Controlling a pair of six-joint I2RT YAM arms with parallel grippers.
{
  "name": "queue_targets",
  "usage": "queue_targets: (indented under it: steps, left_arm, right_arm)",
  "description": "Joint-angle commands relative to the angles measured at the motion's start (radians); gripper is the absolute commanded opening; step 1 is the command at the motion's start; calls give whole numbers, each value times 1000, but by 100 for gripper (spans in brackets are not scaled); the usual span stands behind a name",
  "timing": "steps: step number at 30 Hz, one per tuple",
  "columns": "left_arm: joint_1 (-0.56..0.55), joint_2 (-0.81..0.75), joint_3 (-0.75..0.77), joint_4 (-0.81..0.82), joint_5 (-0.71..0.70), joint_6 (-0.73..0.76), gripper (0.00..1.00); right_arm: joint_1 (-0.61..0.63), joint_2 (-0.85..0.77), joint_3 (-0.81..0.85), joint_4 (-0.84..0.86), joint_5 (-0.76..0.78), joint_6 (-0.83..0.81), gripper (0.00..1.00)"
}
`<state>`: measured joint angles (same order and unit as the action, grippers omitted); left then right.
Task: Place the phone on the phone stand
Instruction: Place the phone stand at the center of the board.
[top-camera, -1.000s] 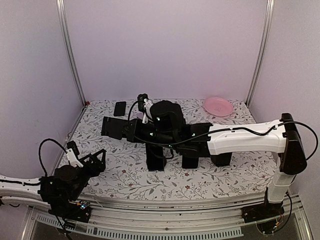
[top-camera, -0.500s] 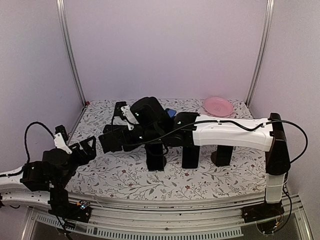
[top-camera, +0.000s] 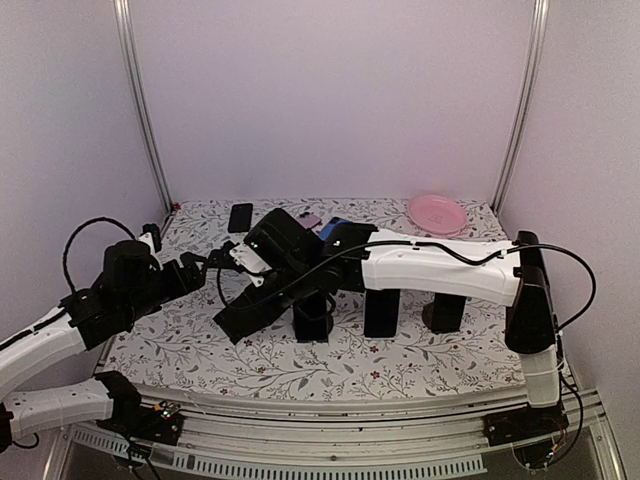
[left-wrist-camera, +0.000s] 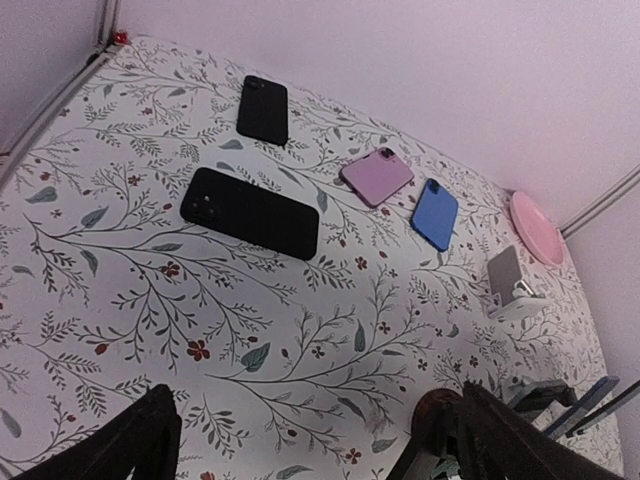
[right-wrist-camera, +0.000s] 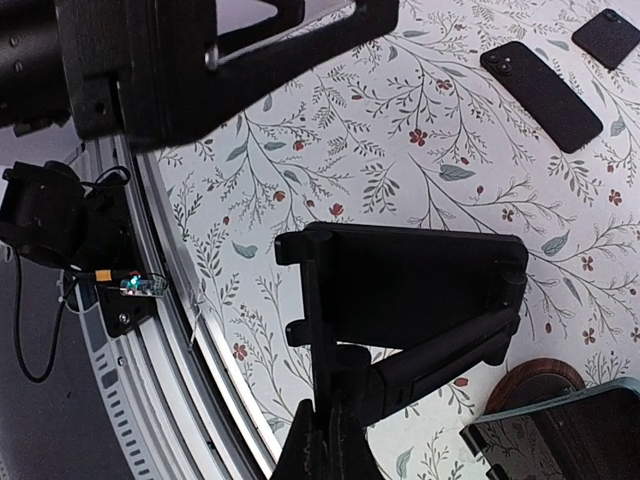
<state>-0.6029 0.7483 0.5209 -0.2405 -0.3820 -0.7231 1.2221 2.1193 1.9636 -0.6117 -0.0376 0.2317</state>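
A black phone stand hangs tilted over the floral table, with my right gripper shut on its thin edge. From above, the phone stand sits left of centre under the right gripper. Several phones lie flat at the back: a small black phone, a large black phone, a pink phone and a blue phone. My left gripper hovers open and empty above the table's left part, well short of them, and shows from above as the left gripper.
A pink plate lies at the back right. A small grey-white stand stands near it. Three black upright blocks stand in a row mid-table under the right arm. A brown round base sits beside the held stand. The table's metal front rail is close.
My left arm has risen from the front-left corner and swung over the table, its jaws opening a little wider. My right arm has carried the black stand nearer and lower.
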Motion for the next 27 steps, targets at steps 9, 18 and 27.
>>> queue_targets:
  steps: [9,18,27]
  left_arm:
    - [135,15,-129,160,374,-6,96]
    - [134,-26,-199,187,404,-17,96]
    - [64,-84,-232,203,376,7,95]
  right_arm:
    - [5,212,215,-146,15,-91,2]
    - [4,220,223,-112,66,-72,26]
    - [5,159,219,-82,122,-50,55]
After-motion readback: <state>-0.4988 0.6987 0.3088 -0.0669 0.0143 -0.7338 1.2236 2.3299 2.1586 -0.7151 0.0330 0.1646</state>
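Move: The right hand already holds the empty phone stand. Its landing spot is bare table: the set-down stand's middle will lie about 11 cm below the hand, 2 cm ahead and 3 cm left. The nearest stand with a phone is roughly 4 cm ahead and 10 cm right of the hand; a flat black phone lies some 22 cm ahead and 9 cm left. From the left hand that spot is about 10 cm right, 6 cm back and 12 cm lower. The right hand sets the held stand down on the bare table, sinking about 7 cm with a slight tilt, then opens its fingers to around half and lets go of the plate, easing up a centimetre. Meanwhile the open left hand nudges forward, then drops 5 to 6 cm, drawing back and drifting right towards the stand as it turns clockwise. ##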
